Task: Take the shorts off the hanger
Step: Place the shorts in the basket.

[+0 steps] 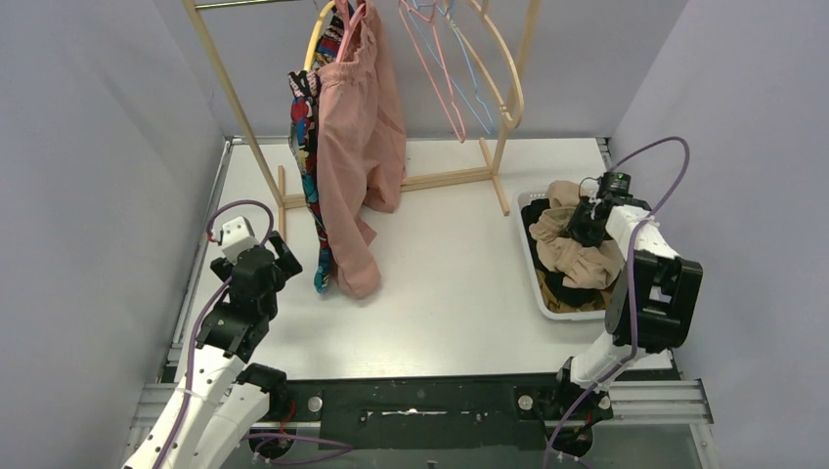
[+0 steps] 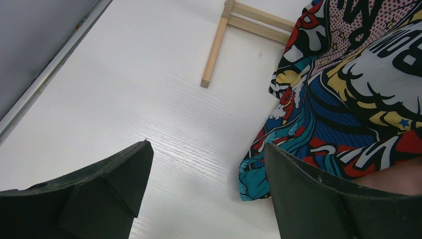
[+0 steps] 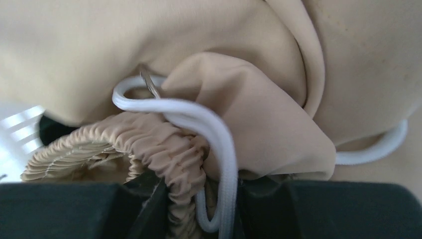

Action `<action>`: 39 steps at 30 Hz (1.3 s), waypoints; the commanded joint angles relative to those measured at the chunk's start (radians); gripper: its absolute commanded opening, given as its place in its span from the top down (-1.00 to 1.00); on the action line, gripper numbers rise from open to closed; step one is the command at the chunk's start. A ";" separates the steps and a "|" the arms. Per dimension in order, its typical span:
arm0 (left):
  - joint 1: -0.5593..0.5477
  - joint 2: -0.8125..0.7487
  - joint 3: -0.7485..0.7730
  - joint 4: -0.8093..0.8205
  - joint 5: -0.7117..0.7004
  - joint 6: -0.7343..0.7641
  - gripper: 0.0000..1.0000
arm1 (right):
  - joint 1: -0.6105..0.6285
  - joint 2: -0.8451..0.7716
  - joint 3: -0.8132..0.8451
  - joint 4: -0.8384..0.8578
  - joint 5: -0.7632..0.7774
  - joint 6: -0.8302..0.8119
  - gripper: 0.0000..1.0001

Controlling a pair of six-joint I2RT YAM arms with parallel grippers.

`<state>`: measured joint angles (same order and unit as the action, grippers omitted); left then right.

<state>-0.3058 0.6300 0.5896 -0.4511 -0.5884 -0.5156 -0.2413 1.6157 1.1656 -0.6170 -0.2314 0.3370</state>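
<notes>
Dusty pink shorts hang from a hanger on the wooden rack. The comic-print shorts hang just to their left, and their lower hem hangs above the tabletop. My left gripper stands open well above the table, to the left of that hem and apart from it. My right gripper is shut on the gathered waistband and white drawstring of the beige shorts, over the basket.
A white basket at the right holds the beige shorts, with black cloth under them. Bare pink and blue hangers hang from the rack's right half. The rack's wooden foot lies on the table. Grey walls close both sides.
</notes>
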 commanded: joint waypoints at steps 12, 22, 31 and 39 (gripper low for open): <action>0.004 -0.012 0.011 0.060 0.014 0.011 -0.65 | 0.085 -0.077 -0.044 -0.052 0.191 -0.039 0.02; 0.004 -0.018 0.010 0.060 0.012 0.011 -0.65 | 0.082 -0.183 0.216 -0.189 0.215 -0.050 -0.25; 0.005 -0.021 0.010 0.057 0.012 0.011 -0.65 | 0.081 -0.145 0.248 -0.212 0.218 -0.043 -0.36; 0.005 -0.020 0.011 0.058 0.011 0.011 -0.65 | 0.078 -0.119 0.175 -0.142 0.138 -0.052 -0.37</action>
<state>-0.3058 0.6182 0.5896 -0.4511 -0.5858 -0.5152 -0.1600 1.4860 1.3834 -0.8181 -0.0555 0.2977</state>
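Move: The basket that the beige shorts are being laid in has its middle about 6 cm back of the right hand, level with it sideways and some 6 cm below. In the basket, under the beige shorts, the black shorts lie roughly 6 cm back and 3 cm left of this hand, the brown shorts about 13 cm back and 1 cm right, both some 7 cm below. From the left hand the basket is about 57 cm right, 4 cm ahead and 15 cm below. The beige shorts, still pinched at the waistband, go down another 3.5 cm or so into the basket in the right hand; its fingers then open wide and let go of them. The hand rises straight up away from the heap by some 14 cm, its left side dipping about 10 degrees, and eases down a little at the end with the fingers open. ##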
